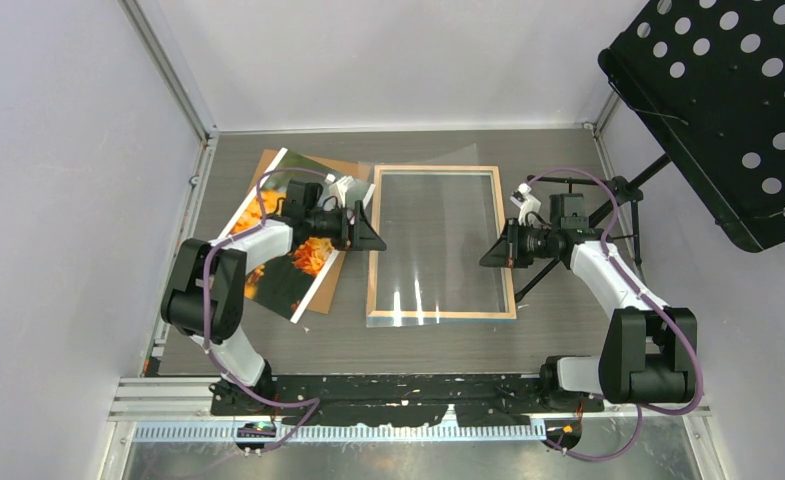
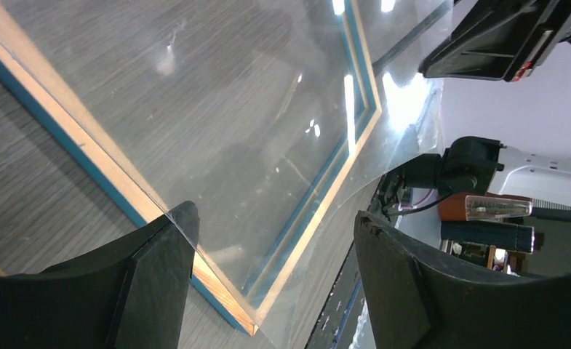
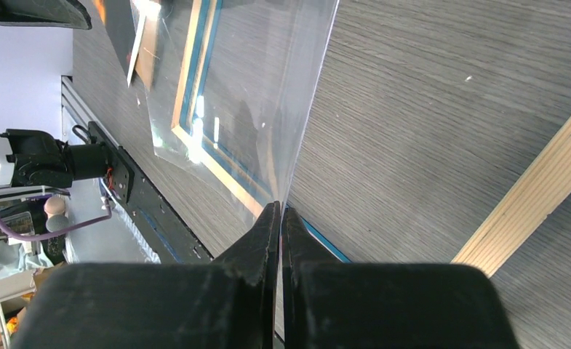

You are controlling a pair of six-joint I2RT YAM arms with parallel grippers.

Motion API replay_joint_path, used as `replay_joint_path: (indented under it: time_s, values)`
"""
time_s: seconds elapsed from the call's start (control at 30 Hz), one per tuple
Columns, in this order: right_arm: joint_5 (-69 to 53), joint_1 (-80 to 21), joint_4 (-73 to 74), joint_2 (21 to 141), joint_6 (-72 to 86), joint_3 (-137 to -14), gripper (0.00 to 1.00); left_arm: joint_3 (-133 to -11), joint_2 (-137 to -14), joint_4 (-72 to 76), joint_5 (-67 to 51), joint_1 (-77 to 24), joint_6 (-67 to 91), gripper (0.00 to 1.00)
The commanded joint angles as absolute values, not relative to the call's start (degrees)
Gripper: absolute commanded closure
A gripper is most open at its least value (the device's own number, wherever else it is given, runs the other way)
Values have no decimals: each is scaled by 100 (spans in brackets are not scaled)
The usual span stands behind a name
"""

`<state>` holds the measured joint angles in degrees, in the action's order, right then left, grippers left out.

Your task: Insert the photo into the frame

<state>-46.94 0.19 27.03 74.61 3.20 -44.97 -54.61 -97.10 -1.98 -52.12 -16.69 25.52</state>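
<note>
The frame (image 1: 438,169) lies flat mid-table with its light wood back up and blue showing at its edges (image 2: 86,145). A clear pane (image 1: 438,250) sits over it, raised and slightly skewed. My right gripper (image 1: 490,255) is shut on the pane's right edge (image 3: 281,207). My left gripper (image 1: 373,235) is open at the pane's left edge; the pane's edge meets one finger and the other stands well clear (image 2: 273,218). The photo (image 1: 303,270) of orange flowers lies to the left, partly under my left arm.
A brown backing board (image 1: 318,165) lies under the photo. A black perforated music stand (image 1: 728,100) overhangs the back right, its legs (image 1: 608,215) just behind my right wrist. Grey enclosure walls stand left and right, and the black base rail (image 1: 408,400) runs along the near edge.
</note>
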Motion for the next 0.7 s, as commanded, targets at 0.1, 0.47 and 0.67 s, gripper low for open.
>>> replay_joint_path:
  time_s: [0.1, 0.47, 0.67]
  values:
    - [-5243, 0, 2200, 7422, 477, -4490, 94, -5383, -9361, 665, -5903, -1714, 2895, 30]
    - [-5521, 87, 1908, 7270, 580, -4306, 94, -5371, -9355, 824, -6010, -1716, 3076, 47]
    - [-5468, 218, 1846, 7170, 621, -4196, 94, -5415, -9244, 514, -6022, -1674, 2859, 61]
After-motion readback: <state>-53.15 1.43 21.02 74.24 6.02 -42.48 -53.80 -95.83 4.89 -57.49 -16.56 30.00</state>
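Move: The clear sheet hangs level with the left hand, its middle about 11 cm to the right, its left edge near the open fingers. The wooden frame's middle is about 13 cm right and 10 cm below; the photo's, some 17 cm left, 2 cm ahead and 10 cm below. From the right hand, which grips the sheet, the frame is roughly 9 cm left, 3 cm ahead and 10 cm below. Left hand rises about 3 cm, fingers half closing around the clear sheet's left edge; right keeps its pinch. ##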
